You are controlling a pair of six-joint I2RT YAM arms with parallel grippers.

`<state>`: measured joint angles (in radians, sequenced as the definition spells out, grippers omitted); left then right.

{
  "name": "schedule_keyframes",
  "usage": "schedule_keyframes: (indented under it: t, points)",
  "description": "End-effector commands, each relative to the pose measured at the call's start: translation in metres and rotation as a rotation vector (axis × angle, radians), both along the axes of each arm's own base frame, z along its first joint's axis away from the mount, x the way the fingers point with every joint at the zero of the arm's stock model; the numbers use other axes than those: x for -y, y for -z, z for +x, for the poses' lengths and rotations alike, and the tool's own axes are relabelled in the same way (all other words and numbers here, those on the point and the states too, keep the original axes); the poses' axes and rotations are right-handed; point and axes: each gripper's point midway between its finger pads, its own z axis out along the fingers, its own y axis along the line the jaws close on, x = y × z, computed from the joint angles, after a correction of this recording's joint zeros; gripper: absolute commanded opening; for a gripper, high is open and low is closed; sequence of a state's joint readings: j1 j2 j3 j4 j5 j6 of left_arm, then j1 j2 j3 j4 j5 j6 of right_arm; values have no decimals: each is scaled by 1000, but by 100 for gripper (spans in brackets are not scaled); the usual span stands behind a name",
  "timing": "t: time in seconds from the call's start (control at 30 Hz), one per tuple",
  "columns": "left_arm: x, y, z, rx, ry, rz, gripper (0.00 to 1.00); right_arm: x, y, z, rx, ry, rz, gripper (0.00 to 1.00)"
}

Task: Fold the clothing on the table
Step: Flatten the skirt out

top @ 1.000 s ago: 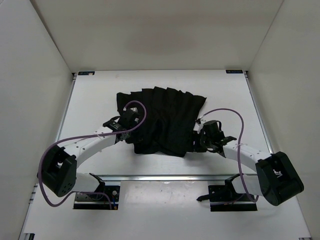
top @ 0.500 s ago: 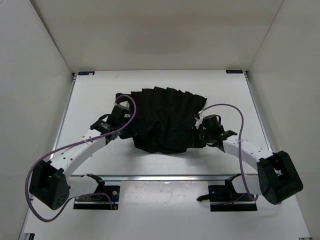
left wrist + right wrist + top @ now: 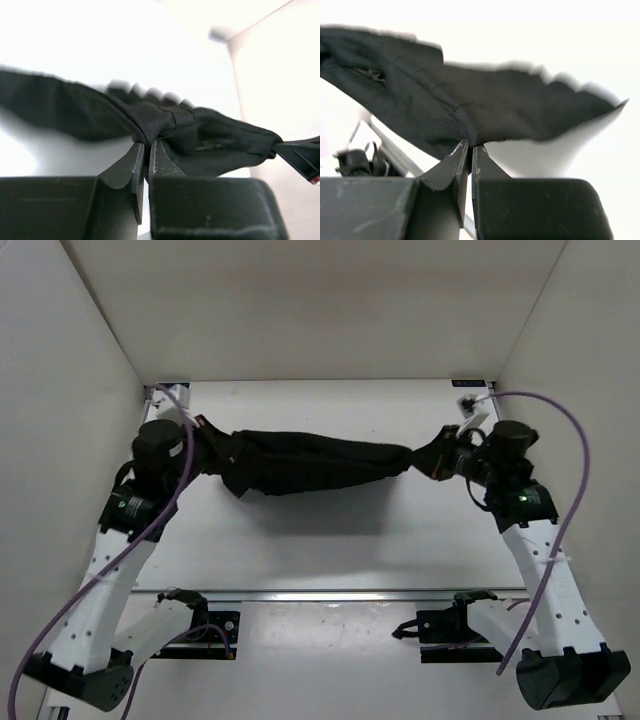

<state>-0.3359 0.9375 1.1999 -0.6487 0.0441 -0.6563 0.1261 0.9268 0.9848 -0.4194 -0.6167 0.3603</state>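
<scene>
The black clothing (image 3: 305,466) hangs stretched into a long bunched band above the white table (image 3: 300,550), between my two grippers. My left gripper (image 3: 212,445) is shut on its left end; in the left wrist view the fingertips (image 3: 136,150) pinch a ribbed edge of the clothing (image 3: 200,137). My right gripper (image 3: 432,456) is shut on the right end; in the right wrist view the fabric (image 3: 470,107) spreads above the pinched jaws of that gripper (image 3: 470,147). Both arms are raised and spread apart, toward the far side of the table.
White walls close in the table on the left (image 3: 60,390), right (image 3: 580,370) and back. Metal rails (image 3: 320,593) run along the near edge, with the arm mounts (image 3: 195,625) below. Purple cables (image 3: 570,440) loop from both arms.
Both arms have risen and swung outward and toward the far side, lifting the clothing off the table and pulling it from a spread-out heap into a taut band. The right gripper closed on its edge.
</scene>
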Motion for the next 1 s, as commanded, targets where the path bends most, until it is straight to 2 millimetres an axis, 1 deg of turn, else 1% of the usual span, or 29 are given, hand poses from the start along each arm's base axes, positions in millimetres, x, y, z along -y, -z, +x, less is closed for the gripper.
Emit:
schedule_keyframes:
  t: [0.0,0.03,0.07,0.1,0.13,0.17,0.2,0.23,0.27,0.3,0.37,0.4,0.43,0.47,0.5,0.53,0.57,0.6,0.63,0.67,0.7,0.73,0.77,0.8,0.83,0.87,0.9,0.93,0.97]
  points:
    - [-22,-77,-27,220,-63,-95,0,17,-67,-14,173,10,-14,0]
    - [-31,-87,-30,251,-103,-103,0,23,-80,-11,217,26,-28,0]
    - [-43,-91,-25,264,-168,-84,0,29,-81,-2,210,52,-40,0]
    - [-48,-83,-17,244,-194,-46,0,34,-70,13,168,71,-63,0]
    - [-47,-74,-5,209,-195,-13,0,32,-76,18,171,56,-63,0]
    - [-46,-62,11,165,-181,16,0,29,-69,35,115,44,-56,0]
    - [-33,-58,15,142,-108,6,0,26,-55,50,55,28,-58,0]
    - [-31,-46,35,107,-90,-2,0,14,-63,56,66,-10,-55,0]
    - [-21,-37,50,82,-27,-42,0,2,-61,70,50,-38,-52,1]
    - [-9,-30,57,58,38,-66,0,-2,-51,87,15,-44,-49,0]
    - [-2,-33,96,68,55,-79,0,-20,-77,107,69,-98,-23,0]
    - [0,-42,112,67,69,-76,0,-24,-100,118,120,-120,0,0]
    - [-2,-51,119,83,64,-65,0,-27,-101,129,122,-140,12,0]
    - [-2,-73,130,115,64,-53,0,-23,-131,136,193,-128,26,0]
    - [-6,-102,132,168,60,-51,0,-13,-160,146,233,-95,45,0]
    - [-10,-109,139,179,55,-45,0,-9,-161,157,217,-109,63,0]
    - [-18,-127,145,211,56,-55,0,-1,-195,149,278,-128,74,0]
    - [-18,-141,146,227,78,-82,0,2,-207,150,287,-135,90,0]
    - [-24,-151,142,244,90,-89,0,-2,-212,144,285,-166,112,0]
    - [-28,-147,144,233,96,-84,0,10,-203,149,275,-164,124,0]
    - [-29,-140,141,227,95,-74,0,12,-188,148,247,-174,149,0]
    - [-27,-111,144,162,83,-75,0,9,-168,145,206,-207,179,0]
    - [-24,-113,134,195,88,-76,0,7,-162,139,201,-230,191,0]
    - [-19,-85,130,159,96,-91,0,3,-133,142,141,-236,212,0]
    - [-18,-65,128,127,98,-106,0,-1,-123,139,130,-252,220,1]
    - [-15,-31,124,82,99,-129,0,-3,-85,145,43,-240,228,0]
    - [-12,10,120,10,103,-146,0,-7,-57,144,-14,-240,228,0]
    - [-12,29,118,-27,97,-147,0,-7,-39,148,-45,-209,216,0]
    - [-7,73,110,-117,91,-148,0,-4,-5,154,-110,-154,196,0]
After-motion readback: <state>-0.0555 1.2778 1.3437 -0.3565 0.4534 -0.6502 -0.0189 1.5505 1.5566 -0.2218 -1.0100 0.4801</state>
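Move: Both hands already grip the skirt by two waistband corners, held nearly 40 cm apart. The hanging body's middle lies some 18 cm to the left hand's right and 18 cm to the right hand's left, roughly level with them fore and aft and some 12 cm down. The table's far edge is about 35 cm ahead of both and some 30 cm lower, its middle about 19 cm inward from each hand. Up first by 8 to 10 cm, then in a fast shared sweep some 20 cm forward over the table, both hands fling the skirt out with a dip on the way. They rise again at full reach, then draw back about 6 to 8 cm and start sinking, wrists tipping up, down and up again by 10 to 15 degrees, fingers keeping their pinch. ##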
